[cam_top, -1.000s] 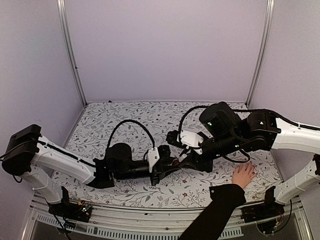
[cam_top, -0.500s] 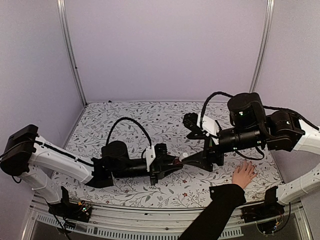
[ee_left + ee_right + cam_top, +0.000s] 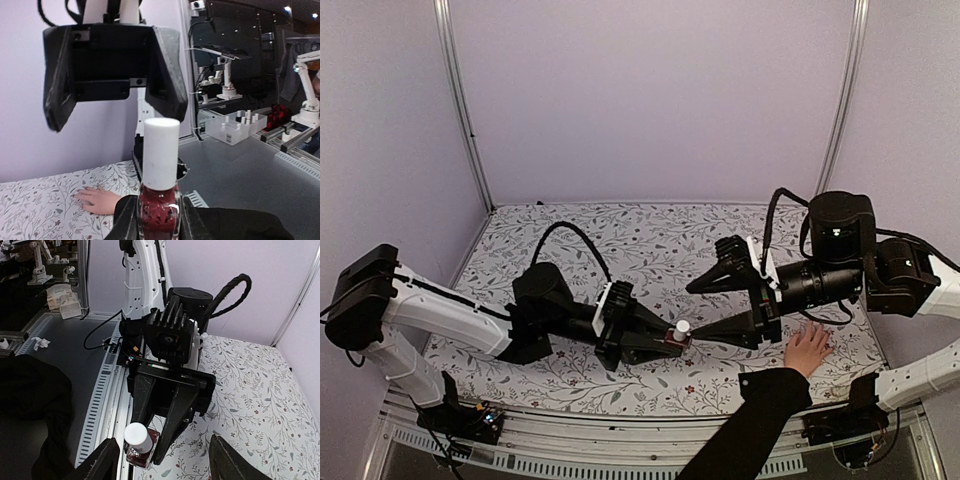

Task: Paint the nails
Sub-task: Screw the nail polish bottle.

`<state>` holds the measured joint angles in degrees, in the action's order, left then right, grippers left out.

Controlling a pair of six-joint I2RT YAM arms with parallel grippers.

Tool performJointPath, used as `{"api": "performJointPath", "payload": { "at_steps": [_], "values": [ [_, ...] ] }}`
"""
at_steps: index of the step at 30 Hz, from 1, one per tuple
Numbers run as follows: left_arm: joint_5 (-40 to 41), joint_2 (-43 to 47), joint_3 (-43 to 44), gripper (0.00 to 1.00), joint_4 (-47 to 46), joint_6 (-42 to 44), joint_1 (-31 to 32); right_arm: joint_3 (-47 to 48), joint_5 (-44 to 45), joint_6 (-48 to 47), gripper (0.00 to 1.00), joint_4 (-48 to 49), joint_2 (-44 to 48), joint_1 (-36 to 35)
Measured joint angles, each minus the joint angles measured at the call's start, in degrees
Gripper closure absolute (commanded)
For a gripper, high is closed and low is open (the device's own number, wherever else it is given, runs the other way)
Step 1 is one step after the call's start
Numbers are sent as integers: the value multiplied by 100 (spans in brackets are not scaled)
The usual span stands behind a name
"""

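Observation:
A light-skinned hand (image 3: 807, 350) in a black sleeve lies flat on the floral cloth at the front right. Its nails are too small to make out. The hand (image 3: 97, 199) also shows in the left wrist view. My left gripper (image 3: 675, 338) is shut on a small dark-red bottle (image 3: 678, 334) with a white cap, held upright above the cloth. Its fingers (image 3: 192, 220) clamp the glass (image 3: 159, 210). My right gripper (image 3: 700, 313) stands open, just right of the cap and apart from it. The bottle (image 3: 140, 447) sits just left of its fingertips.
The black sleeve (image 3: 750, 425) reaches in over the front rail (image 3: 620, 445) at lower right. Aluminium posts (image 3: 460, 100) and lilac walls close off the back and sides. The floral cloth (image 3: 620, 235) covers the table.
My right gripper has let go of the bottle, risen and spread its jaws wide. The left gripper has carried the bottle a little higher. The hand has stayed put.

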<state>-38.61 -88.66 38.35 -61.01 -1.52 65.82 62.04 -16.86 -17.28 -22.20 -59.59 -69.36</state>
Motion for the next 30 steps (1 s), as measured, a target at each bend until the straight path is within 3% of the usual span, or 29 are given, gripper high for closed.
{"api": "performJointPath", "payload": {
  "at_steps": [3, 6, 21, 30],
  "values": [
    [-426, -125, 205, 100, 0, -118, 0, 0, -345, -186, 53, 87, -120, 0],
    [-761, -203, 273, 100, 0, -221, 0, 4, -627, -289, 58, 90, -208, -2],
    [-1163, -330, 339, 100, 2, -442, 0, 212, -1445, -481, 63, -57, -529, -2],
    [-1163, -330, 339, 100, -44, -522, -55, 251, -1628, -575, 85, -210, -741, -2]
  ]
}}
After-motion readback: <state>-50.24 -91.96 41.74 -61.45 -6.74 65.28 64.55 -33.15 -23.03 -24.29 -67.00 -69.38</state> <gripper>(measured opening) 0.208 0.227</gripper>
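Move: The white cap of the nail polish bottle stands roughly 2 cm back, 2 cm to the left and 2 cm below the right hand's open fingers. The bottle's red body, already held in the left fingers, is about 3 cm lower than the cap and 1 cm farther left. The cap sits some 3 cm above the left hand's grip and 1 cm to its right. The hand on the table lies about 23 cm right of the right hand, 6 cm farther out and 30 cm lower. Back and then also down and slightly left, about 5 cm in all, the right hand brings its fingers around the cap from both sides, turning some 15 degrees counter-clockwise while they close from wide to nearly shut. The left hand keeps its hold on the bottle, drawing it back about 2.5 cm with a small clockwise turn, then staying almost still. ##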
